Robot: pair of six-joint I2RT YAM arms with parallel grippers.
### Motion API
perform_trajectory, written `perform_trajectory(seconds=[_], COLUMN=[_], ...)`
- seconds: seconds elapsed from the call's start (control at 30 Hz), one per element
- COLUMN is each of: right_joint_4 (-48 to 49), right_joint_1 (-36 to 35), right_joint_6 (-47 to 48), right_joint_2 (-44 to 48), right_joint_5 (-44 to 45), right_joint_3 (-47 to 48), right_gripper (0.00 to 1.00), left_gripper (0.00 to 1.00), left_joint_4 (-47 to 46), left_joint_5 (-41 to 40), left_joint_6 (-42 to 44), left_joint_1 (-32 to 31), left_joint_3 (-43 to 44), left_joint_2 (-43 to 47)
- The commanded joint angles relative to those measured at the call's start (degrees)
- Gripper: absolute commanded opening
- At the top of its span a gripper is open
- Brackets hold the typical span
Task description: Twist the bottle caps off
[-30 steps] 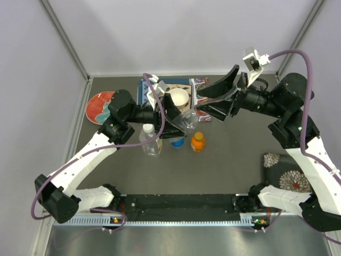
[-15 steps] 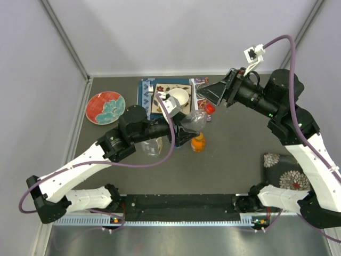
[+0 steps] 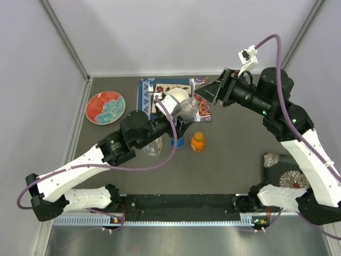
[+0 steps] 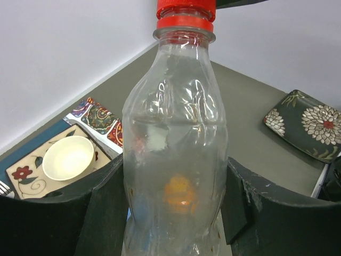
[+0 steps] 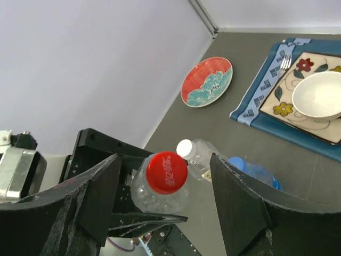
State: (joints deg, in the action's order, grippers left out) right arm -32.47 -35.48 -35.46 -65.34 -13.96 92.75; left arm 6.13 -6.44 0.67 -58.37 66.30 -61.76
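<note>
My left gripper [image 4: 173,210] is shut on the body of the slim clear bottle [image 4: 173,122] and holds it tipped over above the table. Its red cap [image 5: 167,172] is on the neck. My right gripper [image 5: 164,169] is open, its jaws standing either side of the red cap with gaps on both sides. In the top view the held bottle [image 3: 187,108] sits between my left gripper [image 3: 180,121] and right gripper [image 3: 206,96]. On the table stand the wide clear bottle [image 3: 152,144] with its white cap [image 5: 185,148], the blue-tinted bottle [image 3: 177,141] with its blue cap [image 5: 238,163], and the orange bottle [image 3: 197,142].
A white bowl [image 3: 178,97] sits on a patterned placemat [image 3: 146,96] at the back. A red plate [image 3: 105,106] lies at the left, a dark floral plate [image 3: 285,170] at the right. Walls close in the back and sides.
My left gripper has carried the slim bottle toward the back. My right gripper has moved in over it and now straddles the red cap.
</note>
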Motion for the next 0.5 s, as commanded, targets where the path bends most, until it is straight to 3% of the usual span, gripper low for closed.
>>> perform_trajectory(seconds=[0.0,0.17,0.47], right_joint_4=[1.09,2.14,2.94], right_joint_1=[-0.73,-0.9,-0.81], right_joint_6=[-1.01,-1.27,-1.63], right_joint_2=[-1.01,-1.54,-1.72], right_joint_5=[0.25,0.07,-1.69], right_joint_3=[0.77,0.15,-1.52], right_gripper=[0.68,0.64,0.47], left_gripper=[0.27,0.27,0.27], left_joint_4=[-2.97,-3.49,-3.84], left_joint_5=[-3.49,-4.02,-4.64], left_joint_6=[1.53,1.88,1.88], left_joint_1=[-1.13,-1.83,-2.1], left_joint_3=[-0.12,-0.39,-0.82], left_joint_2=[0.32,0.24,0.58])
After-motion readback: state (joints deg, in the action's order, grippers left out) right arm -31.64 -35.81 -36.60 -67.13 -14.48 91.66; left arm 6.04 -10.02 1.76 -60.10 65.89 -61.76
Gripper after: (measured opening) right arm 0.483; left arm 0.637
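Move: The red cap sits on the bottle gripped by the left hand, some 2 cm ahead, 2 cm left and 2 cm below the open right fingers. From the left hand it is about 9 cm up, 1 cm ahead and 4 cm right. Far below on the table, roughly 40 cm under the right hand, the orange jar stands about 3 cm ahead and level sideways; the blue-capped bottle is around 4 cm ahead and 8 cm left. The red cap is taken between the right fingers: the right hand eases down and to its left, slightly forward, about 2 cm in all, its fingers closing by roughly a third around the cap without clearly gripping it yet. The left hand stays in place, keeping its hold on the bottle body. ##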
